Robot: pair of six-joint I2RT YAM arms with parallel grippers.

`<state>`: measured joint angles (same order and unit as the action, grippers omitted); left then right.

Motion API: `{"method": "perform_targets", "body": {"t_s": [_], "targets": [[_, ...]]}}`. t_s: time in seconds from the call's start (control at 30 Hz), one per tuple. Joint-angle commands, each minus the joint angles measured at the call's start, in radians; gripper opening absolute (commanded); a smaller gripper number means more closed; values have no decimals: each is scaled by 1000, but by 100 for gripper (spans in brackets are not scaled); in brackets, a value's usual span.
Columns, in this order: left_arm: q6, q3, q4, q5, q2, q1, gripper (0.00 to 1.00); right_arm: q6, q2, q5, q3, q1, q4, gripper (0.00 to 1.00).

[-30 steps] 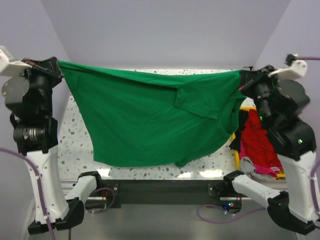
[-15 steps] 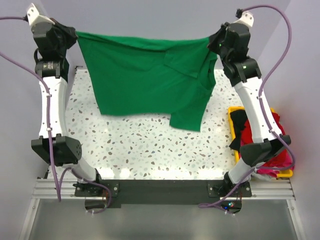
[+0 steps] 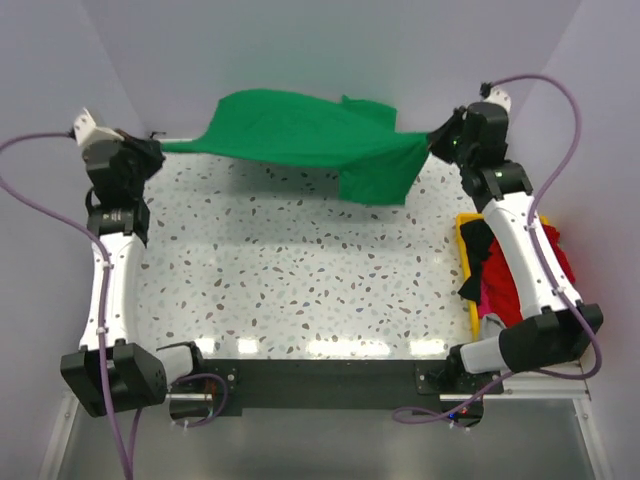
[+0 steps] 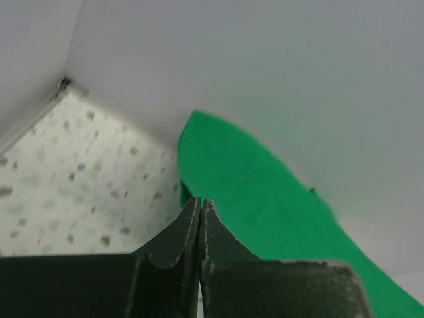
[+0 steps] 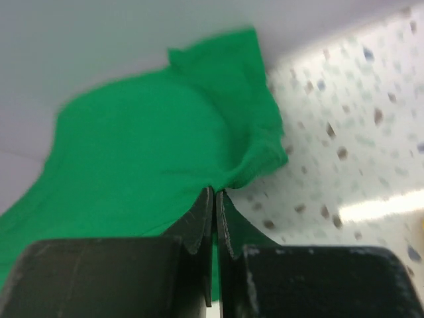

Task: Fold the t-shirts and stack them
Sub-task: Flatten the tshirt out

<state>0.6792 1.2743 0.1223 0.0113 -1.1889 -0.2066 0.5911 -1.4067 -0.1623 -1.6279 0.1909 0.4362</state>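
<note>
The bright green t-shirt hangs stretched in the air over the far edge of the table, spread nearly flat, with one flap drooping at the right. My left gripper is shut on its left corner and my right gripper is shut on its right corner. In the left wrist view the jaws are pressed together with the green cloth running off to the right. In the right wrist view the shut gripper pinches a bunched edge of the shirt. Other t-shirts, red and black, lie in the bin.
A yellow bin stands at the table's right edge, piled with clothes, some pink near its front. The speckled white tabletop stretches between the arms. Grey walls close in on the back and both sides.
Both arms have swung down and away from me with the green shirt. It hung as a curtain before; now it floats nearly flat above the table's far edge.
</note>
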Motion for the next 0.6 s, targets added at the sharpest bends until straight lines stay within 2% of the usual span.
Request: {"method": "perform_targets", "body": {"t_s": [0.0,0.1,0.2,0.3,0.33,0.47,0.57], "targets": [[31,-229,-29,-8,-3,-5,0,18,-41,76,192,-37,21,0],[46,-387,-44,-8,-29,-5,0,7,-150,102,276,-45,12,1],[51,-483,-67,-1,-111,-5,0,-10,-306,130,283,-45,27,14],[49,-501,-41,12,-205,-5,0,-25,-415,136,278,-45,65,36],[59,-503,-24,13,-221,-5,0,-21,-423,136,289,-47,64,50],[82,-538,-13,13,-230,-5,0,1,-341,96,454,-44,4,71],[95,-566,-6,-4,-192,-7,0,19,-214,95,585,-44,-28,72]]}}
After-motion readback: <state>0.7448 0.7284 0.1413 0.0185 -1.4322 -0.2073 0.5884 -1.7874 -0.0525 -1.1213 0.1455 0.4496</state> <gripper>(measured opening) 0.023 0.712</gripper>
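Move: Under each raised hand, the bare table waits straight below, about 38 cm down. The t-shirt hangs pinched between them, its body swung outward: its middle is roughly 8 cm ahead, 27 cm right and 8 cm below the left hand, and some 5 cm ahead, 25 cm left and 8 cm below the right. The yellow bin is about 19 cm back, 26 cm right and 36 cm below the right hand. Swinging down fast together, both hands bring the t-shirt to the table, dropping some 35 cm and tipping their fingers about 45–50 degrees downward. The left keeps its pinch on the near-left corner and eases about 5 cm back; the right opens wide on the way, lets go of the edge low over the table, then draws back about 6 cm. ##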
